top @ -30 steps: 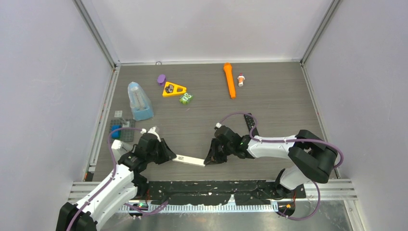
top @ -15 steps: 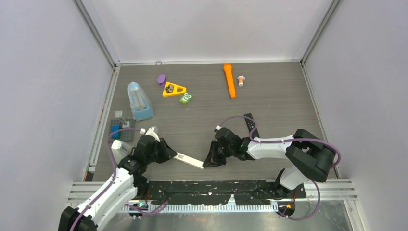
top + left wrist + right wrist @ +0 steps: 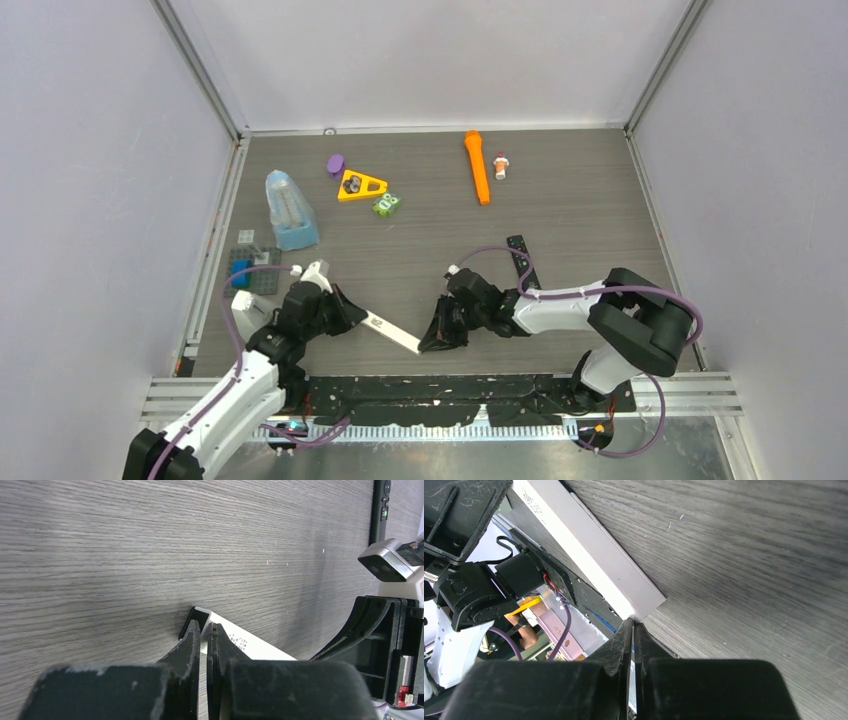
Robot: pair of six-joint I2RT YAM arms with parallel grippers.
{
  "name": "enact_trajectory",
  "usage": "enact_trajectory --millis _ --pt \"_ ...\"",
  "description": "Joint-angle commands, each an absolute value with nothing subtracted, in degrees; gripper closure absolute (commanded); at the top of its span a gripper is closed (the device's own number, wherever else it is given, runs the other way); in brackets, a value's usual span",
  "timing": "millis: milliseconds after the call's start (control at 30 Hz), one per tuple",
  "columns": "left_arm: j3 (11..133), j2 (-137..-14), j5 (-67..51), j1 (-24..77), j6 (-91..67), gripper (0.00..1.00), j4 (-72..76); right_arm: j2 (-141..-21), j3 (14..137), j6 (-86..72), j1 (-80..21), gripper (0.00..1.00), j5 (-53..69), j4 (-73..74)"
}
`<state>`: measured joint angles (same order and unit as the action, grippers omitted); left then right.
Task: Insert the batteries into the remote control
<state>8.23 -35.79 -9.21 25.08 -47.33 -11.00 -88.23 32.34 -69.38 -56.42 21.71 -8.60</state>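
Note:
The remote control [image 3: 391,334] is a slim white bar lying slantwise near the table's front edge, between my two grippers. My left gripper [image 3: 352,318] is shut on its dark left end. In the left wrist view a white sliver of the remote control [image 3: 255,649] sits between the fingertips of that gripper [image 3: 204,629]. My right gripper [image 3: 428,342] is shut, and its tips touch the bar's right end. The right wrist view shows the corner of the remote control [image 3: 644,600] just above the closed tips of the right gripper [image 3: 631,626]. The batteries do not show in any view.
A black remote [image 3: 518,258] lies beyond the right arm and also shows as a black remote [image 3: 381,505] in the left wrist view. Further back are an orange torch [image 3: 477,167], a small bottle [image 3: 500,166], a yellow triangle [image 3: 362,186], a green block [image 3: 386,204] and a blue-clear container [image 3: 289,211]. A grey studded plate [image 3: 252,266] lies at left.
The left gripper has closed on the bar's left end. The bar has turned, its right end swinging toward the front edge, and the right gripper followed it.

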Motion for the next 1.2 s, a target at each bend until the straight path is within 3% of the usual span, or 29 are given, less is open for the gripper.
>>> enact_trajectory --millis 0,133,233,333,433,667,767,1067,1167 --pt "10.2 -37.2 -15.3 26.6 -46.4 0.91 -21.4 -88.5 31.9 -68.8 -57.0 0.89 10.6 -13.5" --pt "18.2 -37.0 -8.9 26.6 -43.3 0.60 -28.2 -82.0 32.4 -64.6 -57.1 0.70 10.3 -11.4" --pt "24.8 -38.1 -4.8 26.7 -40.5 0.44 -32.6 -77.5 33.2 -60.9 -57.5 0.57 10.1 -8.6" --pt "31.0 -39.3 -2.0 26.5 -38.1 0.33 -36.3 -72.8 33.9 -54.2 -58.2 0.41 10.2 -7.9" --pt "35.6 -39.8 -0.5 26.5 -36.6 0.26 -39.7 -73.4 39.0 -41.9 -58.8 0.34 12.7 -4.2" --pt "43.3 -34.5 6.2 26.5 -36.0 0.10 -49.1 -87.6 57.5 -13.8 -68.7 0.16 -0.1 12.4" --pt "46.9 -31.4 7.9 26.5 -36.9 0.01 -53.7 -94.1 60.9 -9.5 -72.3 0.13 -8.6 13.0" --pt "50.9 -26.1 5.4 26.5 -42.1 0.00 -62.4 -102.6 65.5 -6.9 -73.3 0.12 -12.8 12.8" --pt "52.4 -25.5 5.1 26.5 -43.7 0.00 -64.7 -104.4 66.9 -7.4 -73.2 0.20 -12.2 15.0"
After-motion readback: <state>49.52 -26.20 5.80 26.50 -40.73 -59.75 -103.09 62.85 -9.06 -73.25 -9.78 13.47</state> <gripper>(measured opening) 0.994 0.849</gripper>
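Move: The white remote lies diagonally on the table between the hands, its middle about 6 cm to the left hand's right and 3 cm back, a centimetre lower. From the right hand, at its near right end, that middle is some 8 cm left and 5 cm ahead. The black remote lies about 21 cm ahead and 25 cm right of the right hand; the white box stands some 25 cm left of the left hand, level with it. Both hands' shut tips come free of the white remote's two ends and open wide. The right lifts about 8 cm, swings left over the remote and sinks again, rolling some 75 degrees, until its open fingers straddle the middle of the remote. The left draws back a little, then climbs about 17 cm, drifting left, clear of the remote. ##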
